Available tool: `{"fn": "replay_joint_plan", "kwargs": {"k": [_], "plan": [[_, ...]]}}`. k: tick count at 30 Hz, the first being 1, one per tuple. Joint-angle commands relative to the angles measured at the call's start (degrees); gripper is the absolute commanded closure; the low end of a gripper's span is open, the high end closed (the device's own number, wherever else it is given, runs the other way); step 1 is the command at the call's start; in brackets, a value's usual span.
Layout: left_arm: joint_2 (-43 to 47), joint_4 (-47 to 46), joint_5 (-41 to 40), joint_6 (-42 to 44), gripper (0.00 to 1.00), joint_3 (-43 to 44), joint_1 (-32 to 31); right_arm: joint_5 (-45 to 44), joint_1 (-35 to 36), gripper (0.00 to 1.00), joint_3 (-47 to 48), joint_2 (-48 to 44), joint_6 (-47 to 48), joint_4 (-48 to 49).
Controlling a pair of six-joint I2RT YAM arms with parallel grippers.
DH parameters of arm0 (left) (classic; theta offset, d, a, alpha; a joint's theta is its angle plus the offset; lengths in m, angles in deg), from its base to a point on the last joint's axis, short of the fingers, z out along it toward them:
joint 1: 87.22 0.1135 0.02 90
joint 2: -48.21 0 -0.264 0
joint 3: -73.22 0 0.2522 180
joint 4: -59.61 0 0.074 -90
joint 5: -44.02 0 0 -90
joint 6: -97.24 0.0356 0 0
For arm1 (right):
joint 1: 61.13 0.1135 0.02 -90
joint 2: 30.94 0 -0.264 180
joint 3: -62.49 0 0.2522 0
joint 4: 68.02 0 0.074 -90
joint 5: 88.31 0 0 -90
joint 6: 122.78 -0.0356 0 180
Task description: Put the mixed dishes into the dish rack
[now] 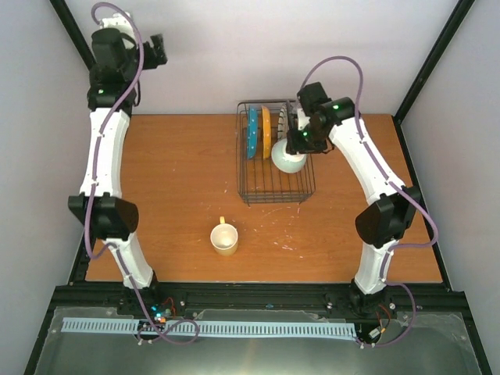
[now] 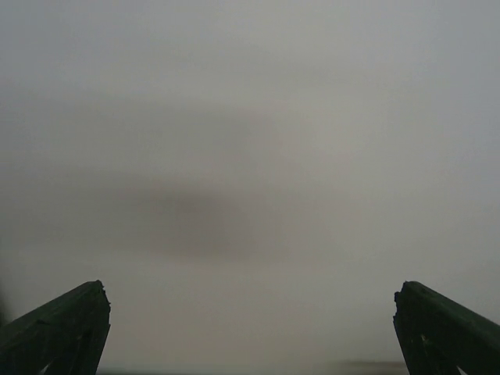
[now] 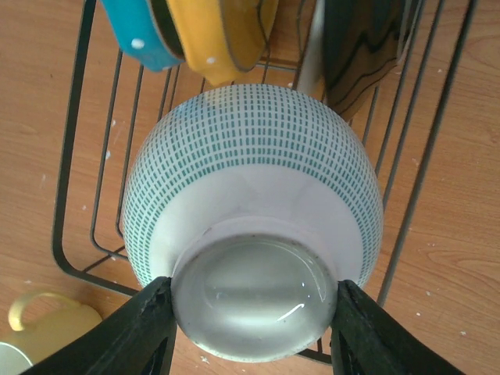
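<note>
My right gripper (image 1: 301,142) (image 3: 254,287) is shut on the foot ring of the mint-green bowl (image 1: 289,162) (image 3: 250,156), a white bowl with small green dashes. The bowl is upside down over the right part of the dish rack (image 1: 275,199) (image 3: 74,117). I cannot tell whether it touches the wires. A teal dotted plate (image 1: 252,133) (image 3: 144,35), a yellow-orange plate (image 1: 266,131) (image 3: 219,39) and a dark striped plate (image 3: 359,55) stand on edge in the rack. The cream-yellow mug (image 1: 224,238) (image 3: 47,332) stands upright on the table in front of the rack. My left gripper (image 1: 156,51) (image 2: 250,287) is open and holds nothing.
The left arm is raised at the back left corner, its gripper facing the plain grey wall. The rack sits near the table's (image 1: 172,180) far edge, right of centre. White crumbs lie on the wood between the mug and the rack.
</note>
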Motion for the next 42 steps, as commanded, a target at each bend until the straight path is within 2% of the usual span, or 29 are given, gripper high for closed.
{"fn": "replay_joint_plan", "kwargs": {"k": [1,4,8,13,17,21,25,32,36,42], "plan": [[4.2,11.8,-17.0,9.2,0.00,-12.4,1.6,-6.7,4.1,0.97,1.1,0.6,0.7,-1.5],[6.4,12.0,-15.4,6.9,0.00,-17.8,2.1,-8.0,6.1,0.97,-1.7,-0.3,0.0,-1.7],[8.8,9.9,-12.3,5.0,0.00,-25.0,2.9,-10.1,7.0,0.97,-8.4,-2.6,-0.6,2.6],[13.1,4.8,-11.2,3.4,0.00,-35.4,3.6,-13.0,7.5,0.97,-10.8,-1.5,-0.5,5.2],[14.3,4.6,-10.8,2.8,0.09,-37.4,3.7,-15.2,7.5,0.97,-12.2,-1.1,-0.4,8.0],[14.4,5.9,-10.9,4.2,0.11,-38.2,3.7,-14.9,7.5,0.97,-14.1,0.1,0.5,10.5],[16.2,7.4,-7.1,6.8,0.17,-40.4,3.6,-13.0,7.5,0.97,-16.2,1.8,0.9,12.2],[24.6,5.9,0.5,11.7,0.34,-50.7,3.2,-12.8,7.4,0.97,-19.9,3.3,1.6,14.7],[27.2,8.0,4.1,13.7,0.34,-53.9,2.8,-12.7,7.4,0.97,-20.5,4.6,1.8,16.0],[28.8,11.0,3.9,16.2,0.34,-56.2,2.6,-12.1,7.1,0.97,-20.5,6.3,1.8,16.7]]}}
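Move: The right hand already pinches the green bowl by its foot over the rack; the open near-right part of the rack lies about 2 cm back, 2 cm left and 20 cm below. From this hand, the black plates stand some 13 cm ahead and 5 cm left, the yellow plates 13 ahead and 10 left. The mug is 16 back, 21 left. From the empty left hand, the mug lies some 33 cm back, 18 right, 46 down. The right hand lowers the bowl about 14 cm into the rack's open near-right part, easing back some 3 cm early and mostly regaining it, nearly halting halfway, while the wrist swings about 15 degrees towards straight down and the fingers keep their pinch. The empty left hand drops about 24 cm, then draws back about 13 cm overall, tipping down some 35 degrees and narrowing its fingers by a third. ##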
